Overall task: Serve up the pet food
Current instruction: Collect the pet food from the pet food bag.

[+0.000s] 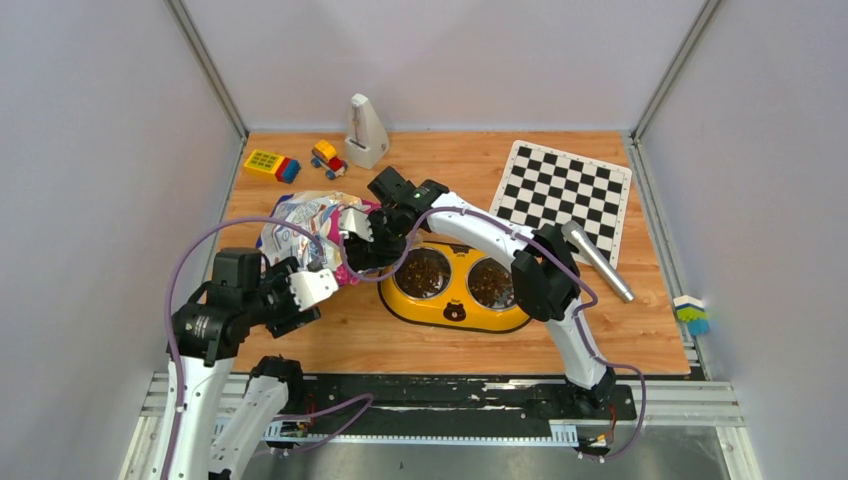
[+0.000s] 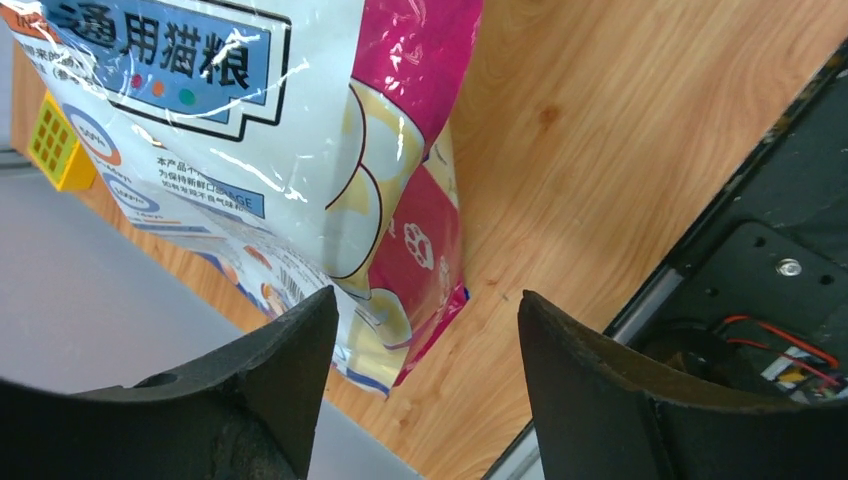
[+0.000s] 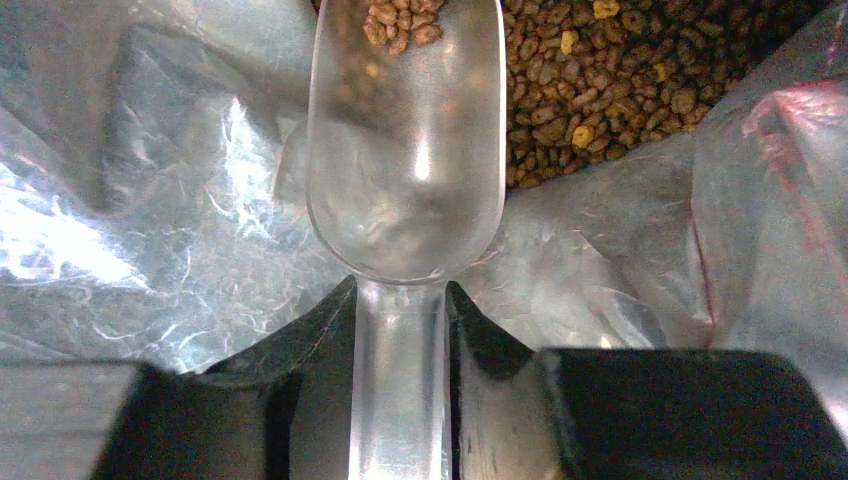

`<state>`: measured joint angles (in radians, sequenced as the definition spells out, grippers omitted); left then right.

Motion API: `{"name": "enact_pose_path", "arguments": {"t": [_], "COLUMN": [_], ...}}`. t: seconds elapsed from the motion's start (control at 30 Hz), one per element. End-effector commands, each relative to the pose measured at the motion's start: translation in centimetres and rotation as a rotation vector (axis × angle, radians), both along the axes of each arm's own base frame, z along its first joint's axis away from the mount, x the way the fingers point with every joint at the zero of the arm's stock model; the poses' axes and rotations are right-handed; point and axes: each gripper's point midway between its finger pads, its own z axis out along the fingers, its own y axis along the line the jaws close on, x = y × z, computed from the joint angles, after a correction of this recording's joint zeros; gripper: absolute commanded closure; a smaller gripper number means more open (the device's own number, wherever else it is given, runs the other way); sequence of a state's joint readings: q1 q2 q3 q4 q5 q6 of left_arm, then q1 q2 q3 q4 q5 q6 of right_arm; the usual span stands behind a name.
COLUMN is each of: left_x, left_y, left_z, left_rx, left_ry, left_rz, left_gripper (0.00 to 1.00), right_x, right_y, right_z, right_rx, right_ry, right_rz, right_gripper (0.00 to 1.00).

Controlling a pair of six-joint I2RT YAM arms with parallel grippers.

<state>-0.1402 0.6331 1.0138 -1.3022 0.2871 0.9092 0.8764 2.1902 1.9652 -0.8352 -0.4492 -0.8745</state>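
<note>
The glossy cat-food bag (image 1: 300, 232) lies at the table's left, its mouth towards the yellow feeder (image 1: 440, 312). My right gripper (image 3: 400, 290) is shut on the handle of the clear scoop (image 3: 405, 190), which reaches into the bag's silvery inside. A few pellets lie at the scoop's tip, and the pet food (image 3: 620, 80) is heaped just beyond it. Both feeder bowls hold kibble (image 1: 424, 270). My left gripper (image 2: 425, 310) stands open above the wood near the bag's bottom corner (image 2: 400, 250), holding nothing.
At the back left are a yellow block (image 1: 264, 162), a toy truck (image 1: 327, 157) and a white wedge-shaped object (image 1: 365, 132). A checkerboard (image 1: 565, 188) and a metal cylinder (image 1: 597, 261) lie to the right. The black base rail (image 2: 760, 250) runs along the near edge.
</note>
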Motion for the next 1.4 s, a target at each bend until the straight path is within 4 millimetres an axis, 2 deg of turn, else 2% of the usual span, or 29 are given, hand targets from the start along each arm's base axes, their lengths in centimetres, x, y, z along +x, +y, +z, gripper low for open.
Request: {"name": "enact_pose_path", "arguments": {"t": [0.0,0.07,0.13,0.17,0.2,0.23,0.3,0.5,0.7,1.0,1.23,1.33,1.37], "left_x": [1.9,2.1,2.5,2.6,2.8,2.8,3.0,3.4,3.2,3.0,2.9,3.0,3.2], "left_y": [1.5,1.9,2.1,2.1,2.0,2.0,1.7,0.5,-0.7,-1.9,-2.6,-2.2,-2.0], "left_z": [-0.3,-1.1,-1.6,-2.0,-1.9,-2.0,-1.6,-0.2,1.0,0.9,1.8,1.8,1.6], "left_rx": [0.069,0.086,0.092,0.089,0.082,0.073,0.047,-0.038,-0.130,-0.212,-0.276,-0.278,-0.272], "left_ry": [-0.090,-0.095,-0.108,-0.104,-0.119,-0.119,-0.135,-0.161,-0.181,-0.162,-0.178,-0.192,-0.195], "left_rz": [0.049,0.065,0.079,0.086,0.091,0.099,0.107,0.111,0.112,0.107,0.119,0.145,0.162], "left_gripper": [0.30,0.38,0.51,0.66,0.74,0.87,0.99,1.00,1.00,1.00,1.00,1.00,1.00], "right_x": [-0.3,-0.4,-0.5,-0.6,-0.7,-0.8,-1.0,-2.1,-2.9,-3.9,-4.5,-4.7,-4.7], "right_y": [1.8,1.8,1.7,1.7,1.6,1.6,1.5,2.4,4.3,7.6,9.3,9.3,9.1], "right_z": [2.8,2.7,2.7,2.6,2.4,2.3,1.9,0.7,-0.8,-2.6,-2.5,-1.7,-0.9], "right_rx": [0.092,0.091,0.088,0.085,0.082,0.078,0.074,0.071,0.086,0.119,0.152,0.167,0.180], "right_ry": [0.005,0.011,0.014,0.018,0.022,0.028,0.043,0.103,0.158,0.222,0.268,0.284,0.283], "right_rz": [0.032,0.034,0.036,0.036,0.037,0.037,0.037,0.033,0.013,-0.019,-0.040,-0.056,-0.057], "right_gripper": [1.00,1.00,1.00,1.00,1.00,1.00,1.00,1.00,1.00,1.00,1.00,1.00,1.00]}}
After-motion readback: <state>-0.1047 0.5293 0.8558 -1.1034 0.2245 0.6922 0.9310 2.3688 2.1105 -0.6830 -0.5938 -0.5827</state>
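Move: At the left hand's open fingers, the pet food bag's near fold sits about 2 cm ahead, 2 cm left and 2 cm below; the filled left bowl is some 12 cm ahead, 23 cm right and 18 cm down. From the right hand, holding the scoop at the bag's mouth, the pet food lies roughly 10 cm left, 1 cm ahead and 6 cm down, that left bowl 13 cm right, 2 cm back and 8 cm down. Dipping some 3 cm forward, left and down, the left hand shuts its fingers on the bag's fold, then keeps that pinch while turning gently counter-clockwise. The right hand keeps its grip on the scoop, barely easing back at first, then pushes about 7 cm left and slightly down and back, deeper into the bag towards the pet food, its wrist turning some 15 degrees. ##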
